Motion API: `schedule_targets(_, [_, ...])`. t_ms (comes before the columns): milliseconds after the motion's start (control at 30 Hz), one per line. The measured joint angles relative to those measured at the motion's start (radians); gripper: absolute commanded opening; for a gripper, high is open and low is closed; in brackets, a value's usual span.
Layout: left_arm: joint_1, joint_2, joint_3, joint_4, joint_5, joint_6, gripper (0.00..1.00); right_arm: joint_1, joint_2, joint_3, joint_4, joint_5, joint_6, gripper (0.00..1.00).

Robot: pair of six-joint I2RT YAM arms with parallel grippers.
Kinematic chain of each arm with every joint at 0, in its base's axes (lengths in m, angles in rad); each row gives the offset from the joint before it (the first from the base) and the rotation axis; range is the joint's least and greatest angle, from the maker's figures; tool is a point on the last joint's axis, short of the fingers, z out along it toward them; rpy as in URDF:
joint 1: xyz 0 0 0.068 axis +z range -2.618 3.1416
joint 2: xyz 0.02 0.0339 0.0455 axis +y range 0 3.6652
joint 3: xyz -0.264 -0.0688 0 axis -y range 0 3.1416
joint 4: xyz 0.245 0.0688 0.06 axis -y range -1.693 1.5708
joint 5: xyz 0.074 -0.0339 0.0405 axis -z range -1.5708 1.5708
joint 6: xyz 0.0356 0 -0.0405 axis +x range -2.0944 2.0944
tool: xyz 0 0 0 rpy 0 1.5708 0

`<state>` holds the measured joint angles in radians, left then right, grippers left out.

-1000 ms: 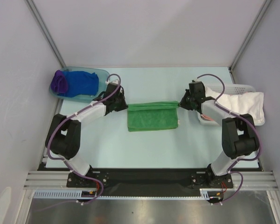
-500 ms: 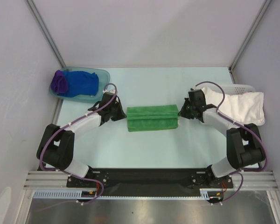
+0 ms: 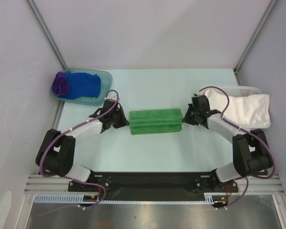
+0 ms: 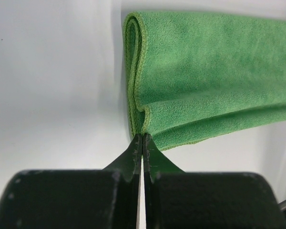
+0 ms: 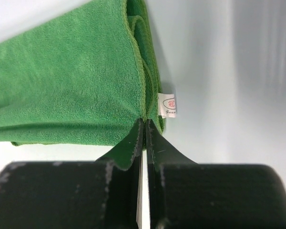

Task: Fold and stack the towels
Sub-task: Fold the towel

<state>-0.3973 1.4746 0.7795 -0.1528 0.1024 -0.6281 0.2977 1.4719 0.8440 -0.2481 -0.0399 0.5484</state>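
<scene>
The green towel (image 3: 155, 122) lies folded as a long strip in the middle of the table. My left gripper (image 3: 127, 122) is shut on its left end, the tips (image 4: 143, 135) pinching the hem where the layers meet. At the other end my right gripper (image 3: 183, 119) is shut on the hem (image 5: 144, 120) beside the white label (image 5: 168, 105). The green towel (image 4: 214, 76) (image 5: 66, 90) fills much of both wrist views. The royal blue towel (image 3: 84, 85) and the dark purple towel (image 3: 61, 83) lie bunched in the teal tub (image 3: 105, 76) at the back left.
A white slotted basket (image 3: 248, 89) with a white cloth (image 3: 243, 109) draped over it stands at the right edge, close behind my right arm. Grey walls close in the table on three sides.
Both grippers have come toward the near edge, carrying the towel's far hem over itself. The green towel is now a narrower, thicker strip.
</scene>
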Motion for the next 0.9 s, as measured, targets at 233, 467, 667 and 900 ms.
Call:
schedule_targets(233, [-0.01,-0.003,-0.043,0.02,0.015,0.0,0.06,0.002,-0.003,-0.032,0.002,0.001,0.002,0.22])
schedule_targets(467, [-0.015,-0.003,-0.075,0.028,0.014,0.002,0.33,0.002,-0.008,-0.078,0.006,0.023,-0.002,0.42])
schedule_targets(667, [-0.015,-0.008,-0.074,0.019,0.014,0.0,0.35,0.008,-0.044,-0.08,0.006,0.027,-0.003,0.38])
schedule_targets(900, [-0.015,-0.035,-0.051,-0.016,0.009,0.001,0.37,0.071,-0.064,-0.08,0.006,0.047,-0.001,0.37])
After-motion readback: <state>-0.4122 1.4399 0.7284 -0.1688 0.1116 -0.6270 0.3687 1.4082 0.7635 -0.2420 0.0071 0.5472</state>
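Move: Just back from where each hand pinches the top flap lies the green towel's near edge: its near left corner is about 3 cm back, 1 cm right and 3 cm below the left hand, and its near right corner about 3 cm back, 1 cm left and 3 cm below the right. The blue tub stands some 23 cm ahead and 22 cm left of the left hand, the white basket roughly 8 cm ahead and 25 cm right of the right one. Lowering the held flap the last bit onto the near edge, both hands go back and down together, about 2 cm each way, and spread their fingers to roughly a third open, letting go of the corners. Both then rise a centimetre or two, the right one also sliding some 2 cm left along the near edge. ##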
